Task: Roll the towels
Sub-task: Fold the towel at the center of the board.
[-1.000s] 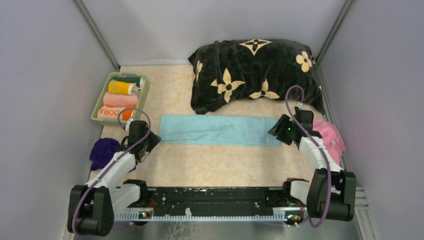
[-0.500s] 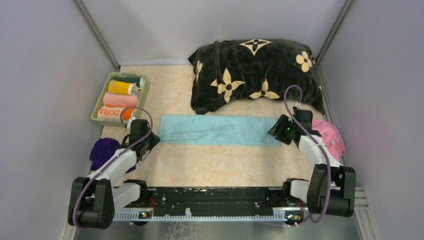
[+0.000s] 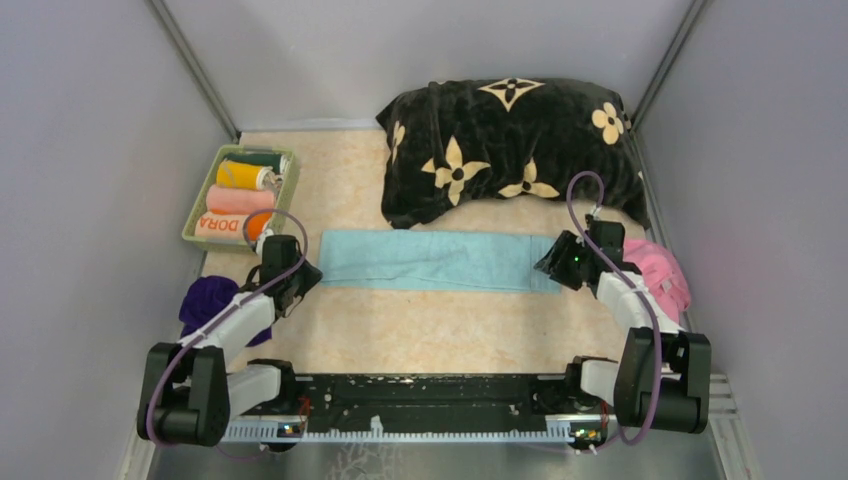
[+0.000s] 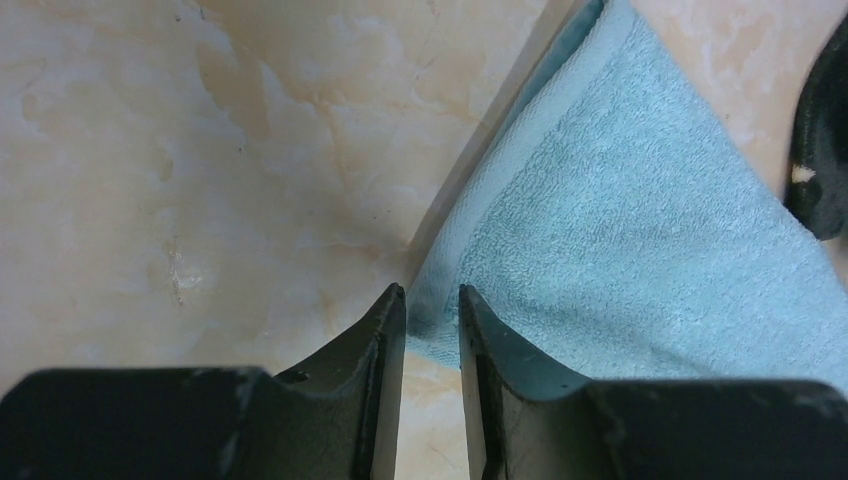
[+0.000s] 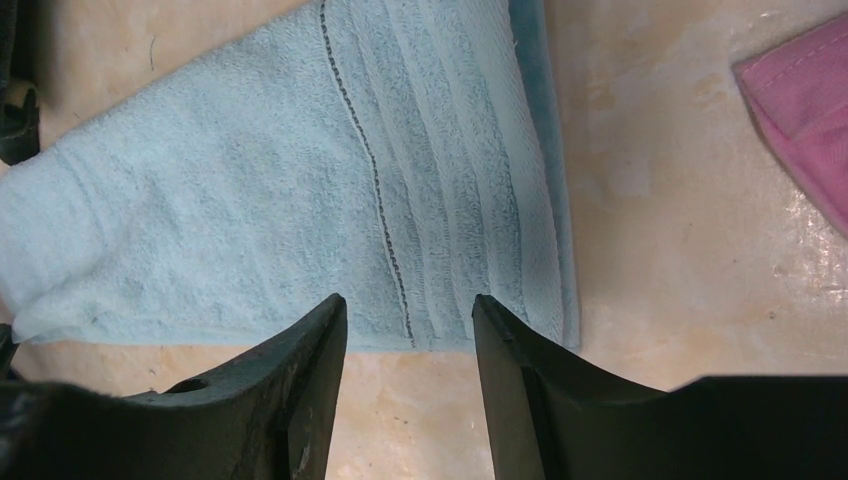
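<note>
A light blue towel (image 3: 435, 260) lies flat as a long folded strip across the middle of the table. My left gripper (image 3: 305, 272) is at its near left corner. In the left wrist view the jaws (image 4: 430, 292) stand open by a narrow gap, and the corner of the blue towel (image 4: 620, 220) lies flat between the tips. My right gripper (image 3: 548, 265) is at the strip's right end. It stands open (image 5: 408, 300), its tips over the near edge of the blue towel (image 5: 250, 200). A pink towel (image 3: 660, 270) lies crumpled at the right and a dark purple towel (image 3: 205, 300) at the left.
A green basket (image 3: 293, 180) at the back left holds several rolled towels, among them a yellow one (image 3: 240, 175), a peach one (image 3: 238, 199) and a pale peach one marked DORA (image 3: 225, 226). A big black cushion (image 3: 510, 145) with beige flowers lies just behind the blue strip. Grey walls close in both sides.
My left gripper's jaws have narrowed, and it has edged right onto the blue towel's corner. The right gripper and the towels have hardly moved.
</note>
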Tool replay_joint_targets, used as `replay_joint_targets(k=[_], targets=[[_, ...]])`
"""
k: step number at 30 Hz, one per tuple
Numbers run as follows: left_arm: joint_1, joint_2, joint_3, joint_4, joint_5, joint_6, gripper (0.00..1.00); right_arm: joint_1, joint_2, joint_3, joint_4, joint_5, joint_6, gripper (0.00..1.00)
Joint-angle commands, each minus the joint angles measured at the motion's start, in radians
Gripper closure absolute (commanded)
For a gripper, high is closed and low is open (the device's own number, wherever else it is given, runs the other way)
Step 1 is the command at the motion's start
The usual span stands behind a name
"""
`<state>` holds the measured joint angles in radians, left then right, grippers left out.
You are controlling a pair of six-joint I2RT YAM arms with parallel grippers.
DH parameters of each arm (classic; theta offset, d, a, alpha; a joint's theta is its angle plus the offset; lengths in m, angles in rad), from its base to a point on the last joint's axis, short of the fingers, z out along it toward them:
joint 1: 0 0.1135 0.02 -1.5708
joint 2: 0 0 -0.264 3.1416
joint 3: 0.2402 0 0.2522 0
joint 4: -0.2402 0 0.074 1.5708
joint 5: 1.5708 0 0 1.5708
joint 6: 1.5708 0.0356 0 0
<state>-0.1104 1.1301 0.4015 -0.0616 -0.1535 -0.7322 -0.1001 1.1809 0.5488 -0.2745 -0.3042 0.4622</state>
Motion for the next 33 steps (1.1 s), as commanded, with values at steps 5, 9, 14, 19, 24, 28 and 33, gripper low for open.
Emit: replay_joint_targets(k=[5,9,14,19,24,28,33], targets=[[0.003,0.016,0.025,0.009,0.003,0.005,0.67,0.005,-0.007,-0.012,0.042,0.012,-0.021,0.51],[0.003,0.028,0.021,0.018,0.009,0.008,0.68,0.005,0.002,-0.022,0.041,0.03,-0.018,0.51],[0.002,0.036,0.03,0.014,0.008,0.014,0.76,0.004,0.018,-0.023,0.025,0.071,-0.011,0.51],[0.003,0.011,0.044,-0.004,-0.016,0.031,0.9,0.005,0.019,-0.018,0.009,0.107,-0.01,0.51],[0.002,-0.032,0.072,-0.067,-0.024,0.046,1.0,0.005,0.017,-0.014,-0.009,0.157,-0.002,0.51],[0.003,-0.067,0.087,-0.127,-0.03,0.059,1.0,0.002,0.006,-0.006,-0.029,0.205,0.004,0.51],[0.003,-0.092,0.082,-0.166,-0.035,0.067,1.0,-0.011,0.006,-0.003,-0.043,0.241,0.014,0.51]])
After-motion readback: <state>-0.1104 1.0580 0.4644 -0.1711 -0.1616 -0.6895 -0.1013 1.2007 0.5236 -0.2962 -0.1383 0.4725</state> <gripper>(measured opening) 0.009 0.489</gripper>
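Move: The left hand is right at the folded towel's near left corner, which sits about 1 cm back of its fingertips and 1 cm below. The purple towel is some 24 cm to its left and 7 cm back; the basket is 20 cm ahead and 19 cm left. From the right hand, the folded towel's near right corner lies roughly 4 cm right, 3 cm back and 3 cm down; the pink towel is about 26 cm right, level with it. Down barely 1 cm, then closing fully, the left hand pinches the edge of the folded towel by its near left corner and rises about 3.5 cm with it. The right hand, fingers still half open, sinks some 2 cm while shifting nearly 3 cm right and 1 cm back towards the near right corner, turning slightly clockwise. ##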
